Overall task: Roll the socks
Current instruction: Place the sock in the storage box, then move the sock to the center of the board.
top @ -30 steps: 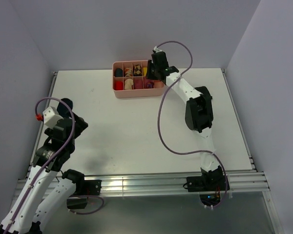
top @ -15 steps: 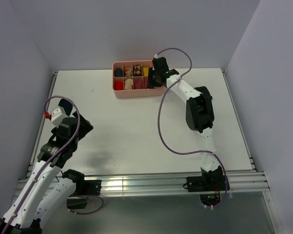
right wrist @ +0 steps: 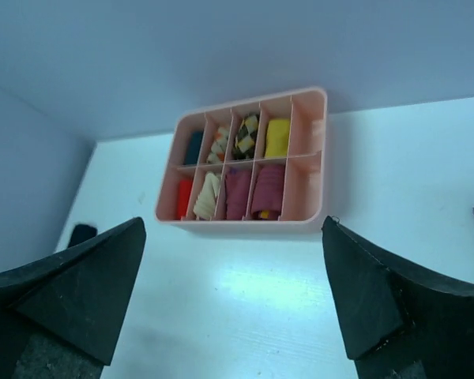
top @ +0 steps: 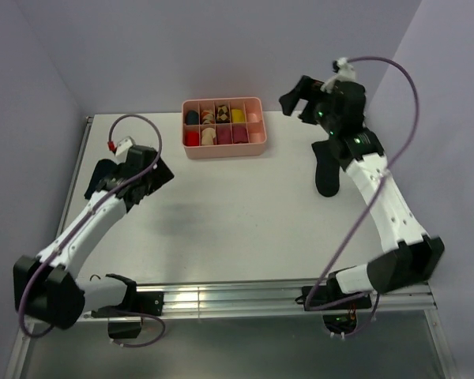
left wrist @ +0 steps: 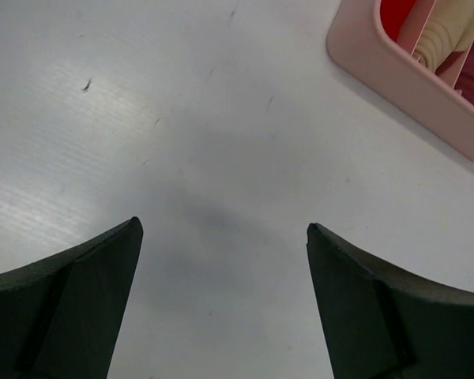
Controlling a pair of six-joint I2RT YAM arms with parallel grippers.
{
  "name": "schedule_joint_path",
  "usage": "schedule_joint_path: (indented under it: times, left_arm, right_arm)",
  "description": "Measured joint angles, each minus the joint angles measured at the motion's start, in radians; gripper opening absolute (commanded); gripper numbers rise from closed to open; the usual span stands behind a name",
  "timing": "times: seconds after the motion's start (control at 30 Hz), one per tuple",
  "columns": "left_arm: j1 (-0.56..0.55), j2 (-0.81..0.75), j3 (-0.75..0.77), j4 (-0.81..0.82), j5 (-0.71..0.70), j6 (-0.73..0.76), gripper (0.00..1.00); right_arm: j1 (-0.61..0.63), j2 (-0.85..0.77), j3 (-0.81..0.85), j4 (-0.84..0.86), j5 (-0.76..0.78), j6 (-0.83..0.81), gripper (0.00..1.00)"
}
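Observation:
Two black socks lie flat on the white table: one [top: 97,180] at the left beside my left arm, also seen as a black sock [right wrist: 82,234] in the right wrist view. The other black sock [top: 325,178] lies under my right arm. A rolled maroon striped sock [right wrist: 268,188] with a yellow bit sits in a front compartment of the pink tray [top: 258,148]. My right gripper [top: 297,99] hangs open and empty above the table, right of the tray; its jaws [right wrist: 233,225] are wide apart. My left gripper [top: 159,172] is open over bare table [left wrist: 223,227].
The pink tray [right wrist: 245,226] holds several other rolled socks; its two right-hand compartments look empty. Its corner [left wrist: 395,75] shows upper right in the left wrist view. Grey walls close the table's back and sides.
My right gripper has left the tray, swung up and to the right, and opened. My left arm has reached forward toward the tray's left front, still open.

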Motion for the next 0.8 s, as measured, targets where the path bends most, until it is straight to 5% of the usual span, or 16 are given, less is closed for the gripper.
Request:
schedule_joint_path:
  times: [0.13,0.43,0.63,0.8]
  left_arm:
    - [0.049,0.212,0.142,0.045,0.047,-0.001,0.90]
    - [0.327,0.513,0.274,0.130,0.063,0.035,0.90]
    - [0.541,0.641,0.321,0.166,0.082,0.085,0.89]
    - [0.615,0.723,0.355,0.175,0.101,0.133,0.87]
  right_arm:
    - [-0.059,-0.233,-0.228,0.084,-0.001,0.061,1.00]
    - [-0.018,-0.395,-0.535,0.106,-0.027,0.092,1.00]
    - [-0.014,-0.443,-0.613,0.060,-0.099,0.096,0.98]
    - [-0.014,-0.467,-0.652,0.048,-0.142,0.085,0.98]
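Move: The left black sock lies about 10 cm ahead of my open left hand, 22 cm to its left and 16 cm below; the storage box is some 24 cm ahead of that hand, 19 cm to its right. From my empty right hand, the right black sock is about 18 cm to the right, 1 cm back and 36 cm down, the box 12 cm ahead and 16 cm left, and the left black sock some 56 cm left, 4 cm back. I swing my left hand out towards the left black sock, first forward about 12 cm, then sweeping some 21 cm left while sinking, turning about 25 degrees counter-clockwise and tipping the fingers further down, still open, until they hover over the sock. My right hand, also open, draws back roughly 13 cm and comes down about 11 cm, empty. ##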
